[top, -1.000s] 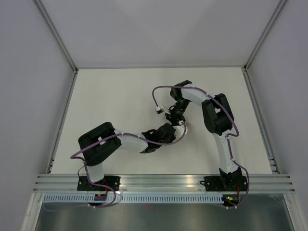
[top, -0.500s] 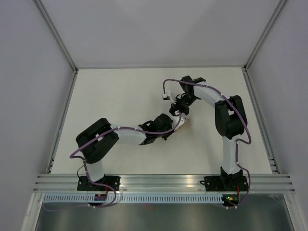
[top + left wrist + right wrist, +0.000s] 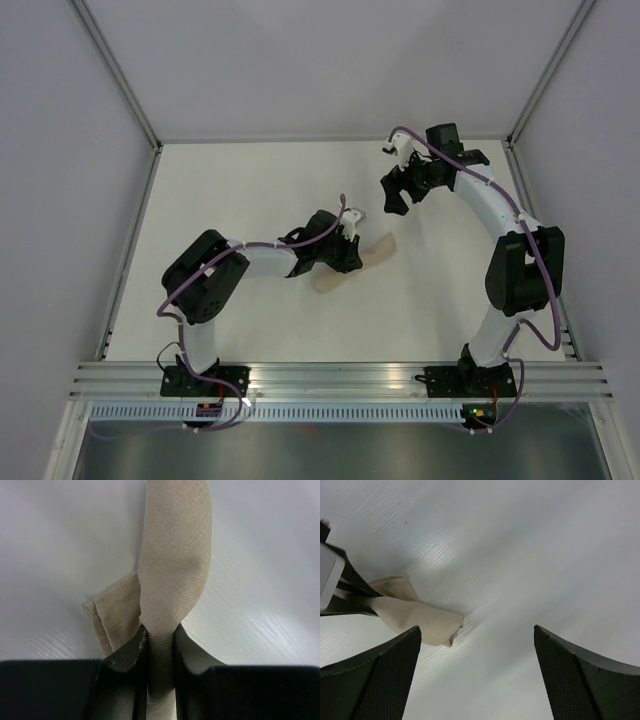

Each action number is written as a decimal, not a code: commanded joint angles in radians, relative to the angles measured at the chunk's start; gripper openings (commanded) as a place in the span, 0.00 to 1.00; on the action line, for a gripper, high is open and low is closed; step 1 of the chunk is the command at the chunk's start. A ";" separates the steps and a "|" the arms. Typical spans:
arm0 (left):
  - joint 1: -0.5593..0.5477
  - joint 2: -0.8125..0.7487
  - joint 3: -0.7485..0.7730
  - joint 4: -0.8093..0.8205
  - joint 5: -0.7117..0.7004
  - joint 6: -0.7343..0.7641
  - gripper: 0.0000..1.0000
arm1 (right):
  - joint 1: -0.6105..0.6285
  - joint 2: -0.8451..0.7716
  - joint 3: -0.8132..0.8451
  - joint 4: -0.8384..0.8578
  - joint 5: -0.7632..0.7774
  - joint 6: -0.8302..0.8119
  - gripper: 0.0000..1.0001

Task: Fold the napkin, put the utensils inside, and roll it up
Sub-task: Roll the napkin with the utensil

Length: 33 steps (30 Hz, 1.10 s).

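Observation:
The tan napkin (image 3: 376, 251) lies as a narrow roll on the white table, near the middle. My left gripper (image 3: 349, 256) is shut on the roll across its width; in the left wrist view the cloth (image 3: 175, 570) runs between the two dark fingers (image 3: 160, 632), with a loose folded flap on the left. My right gripper (image 3: 394, 193) hangs open over the far right of the table, apart from the roll. In the right wrist view one end of the napkin (image 3: 415, 617) shows at the left beyond the wide-open fingers (image 3: 476, 628). The utensils are hidden.
White table (image 3: 230, 200) with metal rails along its left and right sides and grey walls behind. A metal rail (image 3: 340, 375) runs along the near edge, where both arm bases stand.
My right gripper has opened and swung away to the far right of the table. The left arm has shifted slightly, still holding the roll, and the napkin's ends now show.

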<state>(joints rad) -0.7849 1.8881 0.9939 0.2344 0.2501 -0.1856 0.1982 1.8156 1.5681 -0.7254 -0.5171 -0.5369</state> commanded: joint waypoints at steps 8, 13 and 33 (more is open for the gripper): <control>0.085 0.157 -0.015 -0.099 0.143 -0.435 0.02 | -0.052 -0.194 -0.105 -0.040 0.043 0.028 0.98; 0.098 0.195 0.002 -0.106 0.062 -0.604 0.03 | -0.059 -0.243 -0.164 -0.028 0.052 0.029 0.98; 0.033 0.129 0.043 -0.202 -0.063 -0.565 0.55 | -0.017 -0.102 -0.370 0.061 0.134 0.138 0.35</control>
<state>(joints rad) -0.7444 1.9926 1.0641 0.2634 0.2874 -0.8024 0.1661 1.6783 1.2182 -0.6983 -0.4255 -0.4583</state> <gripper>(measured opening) 0.535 0.402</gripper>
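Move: The left fingers still hold the napkin roll about at its middle, roughly at the hand point and 1 cm below. Its far end lies some 6 cm farther out and 9 cm to the right of that hand; a loose napkin corner sticks out about 4 cm ahead and 1 cm to the right of it. From the open right hand the roll's middle lies about 12 cm back, 8 cm left and 14 cm below, and the far end about 6 cm back, straight in line and as far below. The left hand keeps the roll between its fingers near the table and swings its wrist, turning the roll about 20 degrees counter-clockwise and tipping the fingers down while shifting some 2 cm right, then loosens its fingers to about half open. The empty right hand draws back about 7 cm and 4 cm to the right, first rising a little and then sinking some 9 cm towards the roll, well over half closing its fingers on the way down without reaching the napkin. ##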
